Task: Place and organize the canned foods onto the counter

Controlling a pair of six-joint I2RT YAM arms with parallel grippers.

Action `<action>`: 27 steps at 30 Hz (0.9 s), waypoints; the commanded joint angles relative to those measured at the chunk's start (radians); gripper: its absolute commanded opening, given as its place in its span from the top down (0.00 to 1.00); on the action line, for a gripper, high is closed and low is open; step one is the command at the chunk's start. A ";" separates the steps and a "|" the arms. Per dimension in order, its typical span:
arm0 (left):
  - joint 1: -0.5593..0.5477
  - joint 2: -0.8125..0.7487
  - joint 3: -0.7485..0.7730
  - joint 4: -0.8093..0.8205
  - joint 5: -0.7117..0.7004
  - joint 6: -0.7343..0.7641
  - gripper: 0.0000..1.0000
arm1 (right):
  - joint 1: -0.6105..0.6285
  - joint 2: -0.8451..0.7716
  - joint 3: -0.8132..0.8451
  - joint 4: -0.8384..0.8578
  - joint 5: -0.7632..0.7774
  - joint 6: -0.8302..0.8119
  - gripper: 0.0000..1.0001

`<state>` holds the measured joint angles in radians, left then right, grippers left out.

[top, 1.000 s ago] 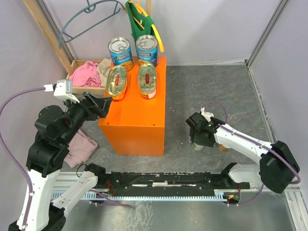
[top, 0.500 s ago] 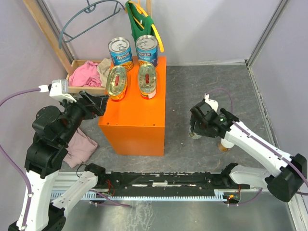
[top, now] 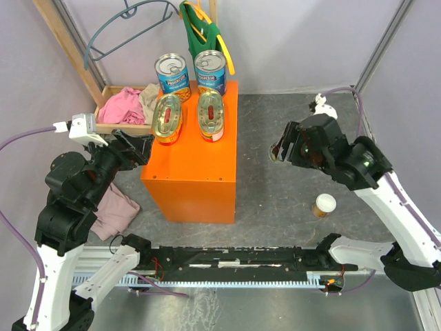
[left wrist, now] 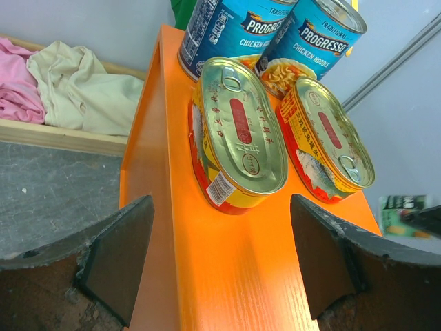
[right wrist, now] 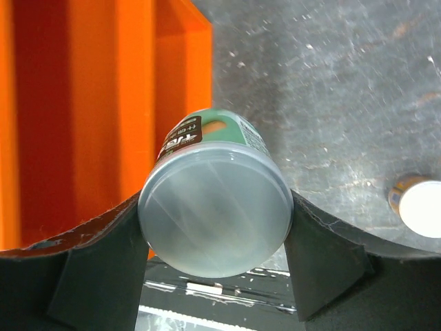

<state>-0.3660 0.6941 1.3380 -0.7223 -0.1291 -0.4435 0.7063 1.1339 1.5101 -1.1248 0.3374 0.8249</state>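
The orange counter (top: pixel 196 172) carries two tall blue cans (top: pixel 172 76) (top: pixel 210 70) at its back and two flat oval tins (top: pixel 167 118) (top: pixel 211 115) in front of them. The left wrist view shows the oval tins (left wrist: pixel 241 131) (left wrist: pixel 331 141) and the blue cans (left wrist: pixel 227 31) too. My left gripper (top: pixel 141 148) (left wrist: pixel 220 262) hangs open over the counter's left edge, nothing in it. My right gripper (top: pixel 279 150) (right wrist: pixel 215 234) is shut on a small white-lidded can (right wrist: pixel 215 217), held above the floor to the right of the counter. Another small white-lidded can (top: pixel 324 205) (right wrist: pixel 420 207) stands on the floor.
A wooden tray of clothes (top: pixel 124 103) sits left of the counter, with a pink cloth (top: pixel 114 210) on the floor nearer me. A green bag (top: pixel 200 31) and a wooden frame (top: pixel 69 48) stand behind. A black rail (top: pixel 234 258) runs along the near edge.
My right arm has risen from the floor with one small can and moved back. The other small can stays on the floor. The left gripper drew back slightly.
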 commanded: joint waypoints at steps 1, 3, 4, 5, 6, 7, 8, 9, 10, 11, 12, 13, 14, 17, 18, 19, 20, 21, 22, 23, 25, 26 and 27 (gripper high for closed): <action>0.004 0.008 0.032 0.065 0.001 0.026 0.14 | 0.020 0.001 0.185 0.023 -0.014 -0.042 0.99; 0.004 0.008 0.029 0.067 0.004 0.023 0.14 | 0.040 0.030 0.254 0.013 -0.027 -0.053 0.99; 0.003 0.008 0.029 0.068 0.006 0.022 0.14 | 0.056 0.044 0.286 0.010 -0.025 -0.056 0.99; 0.002 0.011 0.029 0.068 0.007 0.021 0.14 | 0.079 0.055 0.314 0.010 -0.018 -0.058 0.99; 0.004 0.011 0.029 0.069 0.009 0.020 0.14 | 0.105 0.070 0.344 0.010 -0.005 -0.062 0.99; 0.004 0.013 0.029 0.069 0.008 0.019 0.14 | 0.135 0.085 0.376 0.008 0.014 -0.067 0.99; 0.002 0.014 0.029 0.069 0.009 0.019 0.14 | 0.168 0.101 0.407 0.002 0.033 -0.072 0.99; 0.003 0.016 0.030 0.070 0.011 0.019 0.14 | 0.199 0.119 0.440 -0.004 0.052 -0.078 0.99; 0.003 0.016 0.031 0.070 0.010 0.019 0.14 | 0.239 0.137 0.469 -0.009 0.067 -0.083 0.99; 0.004 0.017 0.032 0.069 0.012 0.018 0.14 | 0.265 0.156 0.496 -0.010 0.076 -0.089 0.99; 0.004 0.018 0.032 0.068 0.012 0.019 0.14 | 0.290 0.175 0.522 -0.010 0.081 -0.095 0.99; 0.003 0.018 0.032 0.066 0.014 0.017 0.14 | 0.313 0.195 0.549 -0.014 0.084 -0.101 0.99; 0.004 0.018 0.030 0.065 0.014 0.016 0.14 | 0.335 0.219 0.578 -0.018 0.089 -0.107 0.99; 0.004 0.014 0.028 0.063 0.011 0.014 0.14 | 0.401 0.286 0.670 -0.030 0.116 -0.130 0.99; 0.003 0.012 0.027 0.063 0.011 0.014 0.14 | 0.422 0.308 0.704 -0.036 0.127 -0.139 0.99; 0.003 0.012 0.027 0.061 0.011 0.013 0.14 | 0.441 0.332 0.738 -0.041 0.136 -0.148 0.99; 0.003 0.010 0.027 0.060 0.009 0.013 0.14 | 0.460 0.355 0.769 -0.049 0.143 -0.158 0.99; 0.003 0.009 0.026 0.061 0.009 0.012 0.14 | 0.476 0.382 0.804 -0.059 0.149 -0.166 0.99; 0.002 0.007 0.026 0.059 0.008 0.009 0.15 | 0.491 0.411 0.836 -0.072 0.156 -0.175 0.99; 0.002 0.005 0.024 0.061 0.008 0.008 0.15 | 0.505 0.438 0.872 -0.088 0.162 -0.181 0.99; 0.003 0.003 0.024 0.061 0.010 0.006 0.15 | 0.528 0.491 0.933 -0.118 0.177 -0.194 0.99; 0.003 0.002 0.024 0.063 0.011 0.005 0.15 | 0.538 0.515 0.958 -0.128 0.182 -0.201 0.99; 0.003 0.001 0.022 0.063 0.012 0.004 0.15 | 0.544 0.536 0.978 -0.136 0.187 -0.204 0.99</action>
<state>-0.3660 0.7055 1.3380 -0.7010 -0.1272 -0.4442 1.2186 1.6180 2.3730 -1.2617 0.4572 0.6640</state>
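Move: The right gripper holds the green-label jar. The free spot for it on the orange box, just nearer than the right oval can, lies about 18 cm left, some 4 cm back and 3 cm higher. The right oval can is around 18 cm left, 7 cm ahead and 5 cm up; the left oval can is about 12 cm further left and 2 cm nearer. From the left gripper the spot is roughly 16 cm right, 1 cm back and 8 cm below. Keep the jar gripped and go on lifting the right gripper, about 13 cm in all and mostly early. Blend the rise into a leftward sweep of some 17 cm, easing back about 5 cm, past the box's right edge and over its top towards the free spot. Meanwhile turn the wrist some 30 degrees counter-clockwise and tip the fingers up about 15. ##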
